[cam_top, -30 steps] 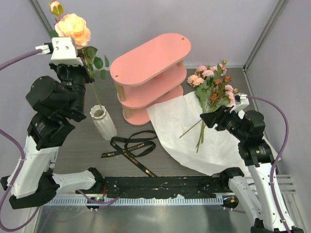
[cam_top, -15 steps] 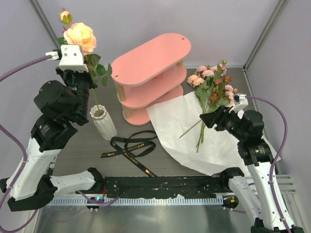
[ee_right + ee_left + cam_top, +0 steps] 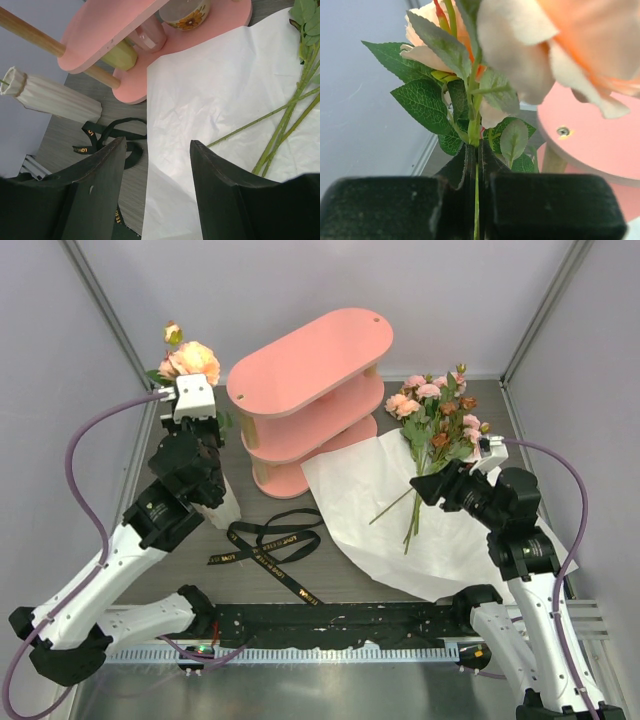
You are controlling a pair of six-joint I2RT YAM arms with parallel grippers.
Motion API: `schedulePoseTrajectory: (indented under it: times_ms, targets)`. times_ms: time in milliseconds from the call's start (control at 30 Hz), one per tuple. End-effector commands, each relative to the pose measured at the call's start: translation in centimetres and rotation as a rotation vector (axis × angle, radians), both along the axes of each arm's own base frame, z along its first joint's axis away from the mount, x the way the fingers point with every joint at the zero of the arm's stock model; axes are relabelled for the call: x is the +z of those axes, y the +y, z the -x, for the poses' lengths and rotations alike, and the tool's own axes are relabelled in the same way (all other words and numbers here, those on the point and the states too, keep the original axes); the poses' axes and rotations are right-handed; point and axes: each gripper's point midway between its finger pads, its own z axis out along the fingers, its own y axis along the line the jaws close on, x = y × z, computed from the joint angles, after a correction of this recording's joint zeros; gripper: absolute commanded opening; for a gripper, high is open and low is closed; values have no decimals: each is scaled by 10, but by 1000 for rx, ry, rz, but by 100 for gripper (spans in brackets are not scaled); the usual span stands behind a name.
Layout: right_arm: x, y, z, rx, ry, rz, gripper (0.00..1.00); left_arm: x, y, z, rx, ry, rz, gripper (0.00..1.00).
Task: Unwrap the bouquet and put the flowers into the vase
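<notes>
My left gripper [image 3: 476, 165] is shut on the thin green stem of a peach rose [image 3: 190, 360], whose bloom [image 3: 560, 45] and leaves fill the left wrist view. It stands right above the white ribbed vase [image 3: 222, 508], which the arm mostly hides. In the right wrist view a green stem tip shows at the vase [image 3: 50, 97] rim. The other flowers [image 3: 437, 425] lie on the opened white paper [image 3: 360, 490], with their stems [image 3: 285, 125] running across it. My right gripper [image 3: 420, 487] hovers open over the paper [image 3: 215, 90], by the stems, holding nothing.
A pink three-tier shelf [image 3: 310, 390] stands behind the vase and paper, and a flowered cup [image 3: 182, 12] sits on its lower tier. The untied black ribbon [image 3: 270, 540] lies on the table in front of it. Grey walls enclose the table on both sides.
My left arm has come down and to the right with the peach rose, bringing the bloom much lower over the vase. The right arm has stayed where it was.
</notes>
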Motion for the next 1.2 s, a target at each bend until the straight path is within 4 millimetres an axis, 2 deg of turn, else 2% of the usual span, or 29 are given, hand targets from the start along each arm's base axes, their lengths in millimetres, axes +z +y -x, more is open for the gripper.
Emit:
schedulePoseTrajectory:
  times_ms: [0, 100, 167, 200, 367, 400, 433, 500, 533, 600, 633, 700, 733, 867, 900, 933, 967, 1000, 1067, 1100, 1133, 1167]
  targets:
    - [2, 0, -3, -3, -25, -4, 60, 8, 34, 5, 152, -134, 181, 0]
    - [-2, 1, -3, -1, -14, -9, 60, -7, 43, -1, 199, -132, 218, 2]
    - [-5, 2, -3, 0, -6, -10, 60, -17, 48, -4, 223, -113, 219, 8]
    - [-4, 2, -3, 0, -7, -10, 59, -18, 46, -7, 219, -128, 267, 9]
    - [-6, 1, -3, -2, -4, -9, 60, -36, 43, -11, 203, -72, 286, 15]
    - [-7, 1, -3, -2, 2, -8, 60, -38, 43, -11, 205, -67, 288, 22]
    - [-8, 1, -4, -2, 4, -9, 59, -39, 43, -10, 202, -67, 302, 36]
    - [-10, 2, -5, -3, 12, -10, 60, -40, 44, -7, 194, -56, 302, 49]
    - [-9, 2, -5, -3, 12, -10, 59, -38, 45, -4, 186, -63, 315, 63]
    - [-10, 2, -6, -5, 17, -12, 60, -39, 45, 0, 164, -49, 313, 75]
    - [-11, 1, -7, -7, 21, -12, 60, -37, 46, 4, 153, -50, 319, 85]
    - [-12, 1, -8, -13, 29, -17, 59, -38, 44, 7, 119, -30, 315, 93]
    - [-15, 1, -11, -17, 44, -20, 59, -38, 43, 10, 102, -22, 314, 100]
    - [-30, -6, -20, -80, 110, -14, 59, -28, 42, 24, 17, -36, 350, 100]
    - [-34, -9, -22, -102, 129, -9, 59, -24, 35, 25, -40, -36, 365, 100]
    - [-42, -19, -27, -165, 161, 15, 59, -18, 32, 29, -77, -46, 378, 100]
    - [-53, -23, -32, -199, 213, 25, 59, -13, 24, 30, -134, -52, 386, 100]
    - [-60, -28, -36, -231, 243, 40, 59, -6, 7, 34, -251, -54, 391, 100]
    - [-68, -37, -43, -287, 294, 70, 59, 9, -12, 41, -389, -69, 404, 100]
    - [-81, -40, -48, -308, 351, 91, 59, 14, -22, 43, -447, -71, 406, 100]
    - [-79, -47, -55, -350, 358, 110, 59, 22, -41, 49, -565, -74, 412, 100]
    - [-83, -51, -59, -377, 379, 127, 58, 24, -49, 51, -606, -70, 415, 100]
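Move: The vase, with the held flower's stem already in its mouth, has its middle some 32 cm below the left hand, about 4 cm to its left and 2 cm back. The pink shelf is about 10 cm ahead and 13 cm right of that hand, and the black ribbon 9 cm back and 6 cm right. The remaining flowers' stems lie roughly 10 cm ahead of the right hand, 4 cm right and 25 cm down; the white wrapping paper's middle is level with that hand, 4 cm right. The peach rose is lowered about 4 to 5 cm farther into the vase and brought as far left by the left hand, whose fingers then open wide and let go of its stem; the hand backs off towards the base, rising, then swings right, turning clockwise with its left side dipping. The right hand, fingers still part open, sinks slowly, then dives forward and right towards the remaining stems, some 8 cm down in all, tipping its fingers down about 20 degrees. ##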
